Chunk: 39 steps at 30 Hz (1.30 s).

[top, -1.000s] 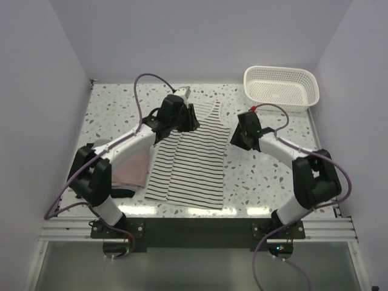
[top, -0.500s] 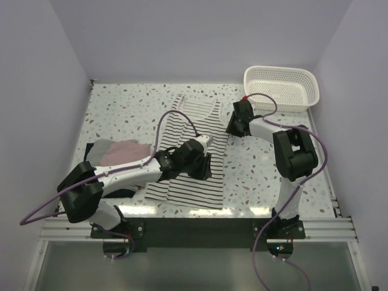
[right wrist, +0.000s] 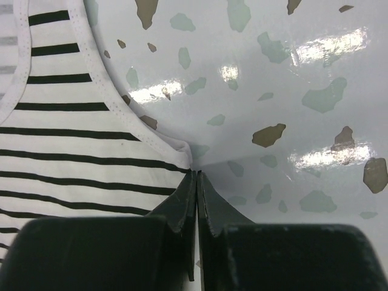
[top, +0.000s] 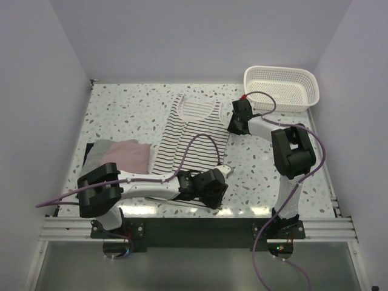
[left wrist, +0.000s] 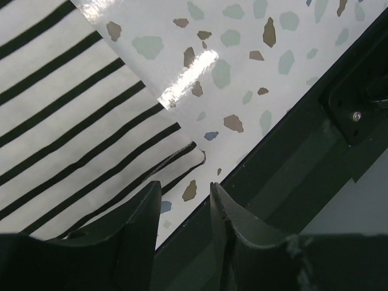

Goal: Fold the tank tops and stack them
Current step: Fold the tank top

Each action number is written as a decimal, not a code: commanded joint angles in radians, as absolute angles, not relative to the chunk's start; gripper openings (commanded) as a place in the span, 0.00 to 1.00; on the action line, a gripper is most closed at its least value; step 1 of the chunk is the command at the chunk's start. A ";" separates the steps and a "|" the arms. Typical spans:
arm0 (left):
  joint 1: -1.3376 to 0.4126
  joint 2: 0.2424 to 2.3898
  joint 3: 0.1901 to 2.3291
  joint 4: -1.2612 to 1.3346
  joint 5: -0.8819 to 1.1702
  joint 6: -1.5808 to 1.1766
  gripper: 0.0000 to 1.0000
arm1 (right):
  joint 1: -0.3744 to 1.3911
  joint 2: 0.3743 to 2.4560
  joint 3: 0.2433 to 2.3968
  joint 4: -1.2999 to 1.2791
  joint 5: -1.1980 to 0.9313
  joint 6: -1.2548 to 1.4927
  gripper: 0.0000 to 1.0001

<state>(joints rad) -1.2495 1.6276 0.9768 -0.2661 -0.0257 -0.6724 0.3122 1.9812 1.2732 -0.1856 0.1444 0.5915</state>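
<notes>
The striped tank top [top: 191,136] lies flat in the middle of the table, straps at the far end. My right gripper [top: 230,129] is at its right armhole; in the right wrist view the right gripper [right wrist: 195,174] is shut, pinching the puckered corner of the striped tank top [right wrist: 91,151]. My left gripper [top: 221,183] is at the near right hem corner. In the left wrist view the left gripper [left wrist: 185,194] stands open over bare table, just short of the striped tank top's hem corner [left wrist: 182,159]. A folded pink tank top [top: 127,156] lies at the left.
A white lattice basket [top: 282,88] stands at the far right corner. Grey cloth [top: 99,150] shows beside the pink top. The table's dark front rail [left wrist: 291,182] runs just past the left fingers. Walls close in the table on three sides.
The left arm swept from the top's neckline down to its near right hem corner. The right gripper moved to the right armhole and shut there.
</notes>
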 commanded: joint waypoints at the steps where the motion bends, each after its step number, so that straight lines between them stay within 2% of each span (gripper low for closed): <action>1: -1.292 1.654 1.034 -0.284 -0.089 -0.693 0.43 | 0.311 1.976 1.299 -0.175 0.184 0.577 0.00; 21: -1.370 1.848 1.198 -0.397 -0.258 -0.696 0.42 | 0.311 1.962 1.290 -0.167 0.172 0.575 0.00; 24: -1.379 1.861 1.210 -0.403 -0.267 -0.693 0.34 | 0.311 1.957 1.285 -0.169 0.179 0.572 0.00; 25: -1.381 1.861 1.213 -0.410 -0.270 -0.693 0.25 | 0.313 1.954 1.287 -0.169 0.184 0.569 0.00; 28: -1.388 1.858 1.224 -0.413 -0.275 -0.687 0.09 | 0.311 1.950 1.298 -0.181 0.198 0.563 0.00; 31: -1.391 1.844 1.233 -0.405 -0.267 -0.672 0.01 | 0.311 1.947 1.318 -0.204 0.213 0.555 0.00; 39: -1.402 1.757 1.218 -0.318 -0.193 -0.632 0.00 | 0.295 1.904 1.347 -0.265 0.290 0.529 0.00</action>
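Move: The tank top's near right hem corner lies about 3 cm to the left hand's right, 1 cm nearer the base and 4 cm below; the table's front edge runs some 5 cm straight back from that hand. The right hand already pinches the right armhole corner, just under its fingertips, with the right shoulder strap about 12 cm ahead and 4 cm left, and the white basket's middle 18 cm ahead and 17 cm right. The left hand sinks about 3.5 cm onto the tank top's near right hem corner while easing 2 cm to the right and tilting its fingers some 15 degrees, more steeply down, then shuts its partly open fingers to pinch the corner, and rises about 1.5 cm while drifting slightly right. The right hand stays put with its fingers shut on the armhole corner, until near the end it edges some 2 cm to the right and begins to rise. ##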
